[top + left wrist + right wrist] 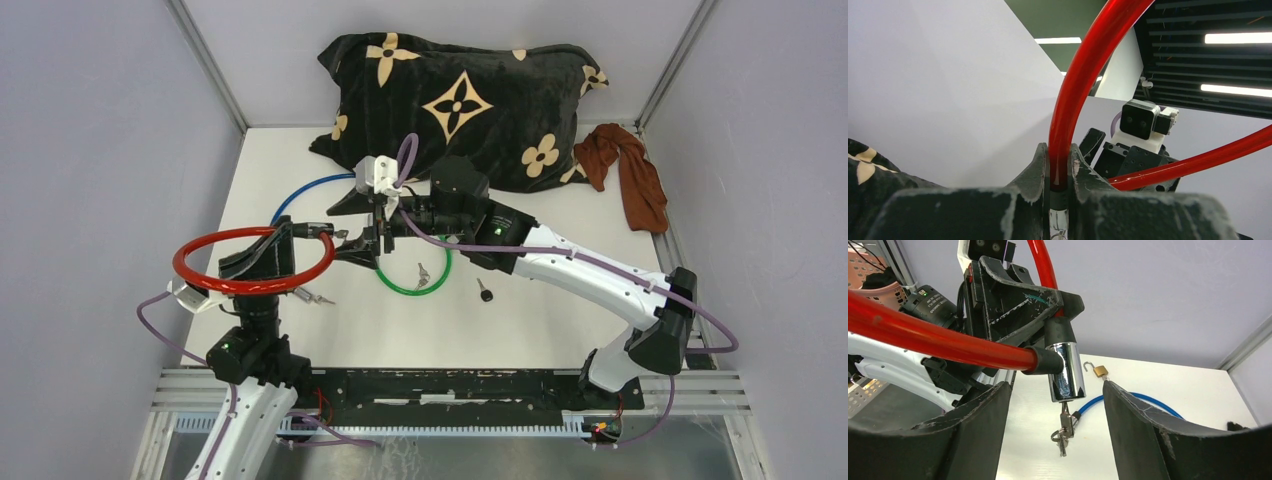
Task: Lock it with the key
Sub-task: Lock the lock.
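Observation:
A red cable lock [250,262] hangs in a loop over the table's left side. My left gripper [1059,150] is shut on the red cable [1083,75] just above its black collar. In the right wrist view the lock's chrome cylinder [1066,372] points down with the key [1064,416] stuck in its end; a ring with a second key dangles from it. My right gripper [1057,390] is open, its fingers [978,425] standing either side of the cylinder and key without touching them. From above, the right gripper [347,228] faces the left gripper [305,233].
A green cable loop [415,275] with keys lies mid-table, a small black knob [485,292] to its right. A blue cable [1143,400] with a brass padlock [1100,371] lies behind. A black patterned pillow [460,100] and brown cloth [630,170] sit at the back.

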You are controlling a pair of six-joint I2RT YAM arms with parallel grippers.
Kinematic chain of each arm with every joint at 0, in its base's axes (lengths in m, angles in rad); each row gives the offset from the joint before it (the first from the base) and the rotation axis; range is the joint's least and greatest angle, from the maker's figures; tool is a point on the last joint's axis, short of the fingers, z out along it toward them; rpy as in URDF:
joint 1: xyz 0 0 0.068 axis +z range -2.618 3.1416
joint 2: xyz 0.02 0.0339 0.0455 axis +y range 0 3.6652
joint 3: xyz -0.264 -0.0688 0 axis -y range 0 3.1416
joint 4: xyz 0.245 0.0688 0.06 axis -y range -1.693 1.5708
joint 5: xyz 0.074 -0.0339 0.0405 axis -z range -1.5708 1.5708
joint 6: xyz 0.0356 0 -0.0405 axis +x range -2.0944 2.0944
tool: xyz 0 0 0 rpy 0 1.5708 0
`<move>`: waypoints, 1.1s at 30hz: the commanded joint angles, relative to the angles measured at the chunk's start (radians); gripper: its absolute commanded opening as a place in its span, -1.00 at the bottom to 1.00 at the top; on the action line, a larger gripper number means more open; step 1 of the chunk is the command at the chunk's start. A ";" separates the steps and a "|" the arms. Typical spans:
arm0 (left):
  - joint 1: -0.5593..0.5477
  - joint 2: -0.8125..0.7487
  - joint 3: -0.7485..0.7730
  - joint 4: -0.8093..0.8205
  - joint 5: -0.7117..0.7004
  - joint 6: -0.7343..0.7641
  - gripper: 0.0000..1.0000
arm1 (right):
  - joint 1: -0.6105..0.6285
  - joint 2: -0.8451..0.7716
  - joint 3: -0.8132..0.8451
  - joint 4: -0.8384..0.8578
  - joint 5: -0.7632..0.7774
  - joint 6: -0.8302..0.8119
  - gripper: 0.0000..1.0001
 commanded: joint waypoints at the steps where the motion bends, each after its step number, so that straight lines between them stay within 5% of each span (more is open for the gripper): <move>1: 0.013 -0.004 0.031 0.010 -0.025 -0.068 -0.96 | -0.009 -0.045 -0.035 0.018 0.036 -0.023 0.46; 19: 0.025 -0.001 0.032 -0.002 -0.023 -0.072 -0.96 | -0.065 -0.055 -0.109 0.129 -0.089 0.085 0.04; 24: 0.025 -0.001 0.033 -0.005 -0.024 -0.079 -0.96 | -0.065 -0.039 -0.101 0.141 -0.100 0.107 -0.40; 28: 0.025 -0.003 0.033 -0.008 -0.025 -0.084 -0.97 | -0.065 -0.034 -0.102 0.128 -0.089 0.105 -0.54; 31: 0.025 0.000 0.035 -0.023 -0.037 -0.096 -0.96 | -0.065 -0.030 -0.100 0.120 -0.075 0.102 -0.56; 33: 0.027 0.001 0.036 -0.018 -0.044 -0.106 -0.96 | -0.065 -0.028 -0.097 0.113 -0.072 0.097 -0.34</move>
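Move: The key in the red cable lock sits barely 1 cm to the right of the right hand point and about 2 cm below it, level with it fore and aft, between open fingers. The chrome barrel lies roughly 3 cm to the right hand's left and 2 cm lower; the cable's plugged-in end meets it some 2 cm back and 2 cm left of the hand. From the left hand, the key is about 8 cm to the right, near level. Down and forward goes the right hand, about 3 cm down and 2.5 cm forward while easing slightly right. It then comes back and up by roughly half of that, rolling about 5 degrees as its fingers close most of the way around the key's head, short of shut. The left hand keeps its pinch on the cable beside the barrel, presenting the lock almost still. ##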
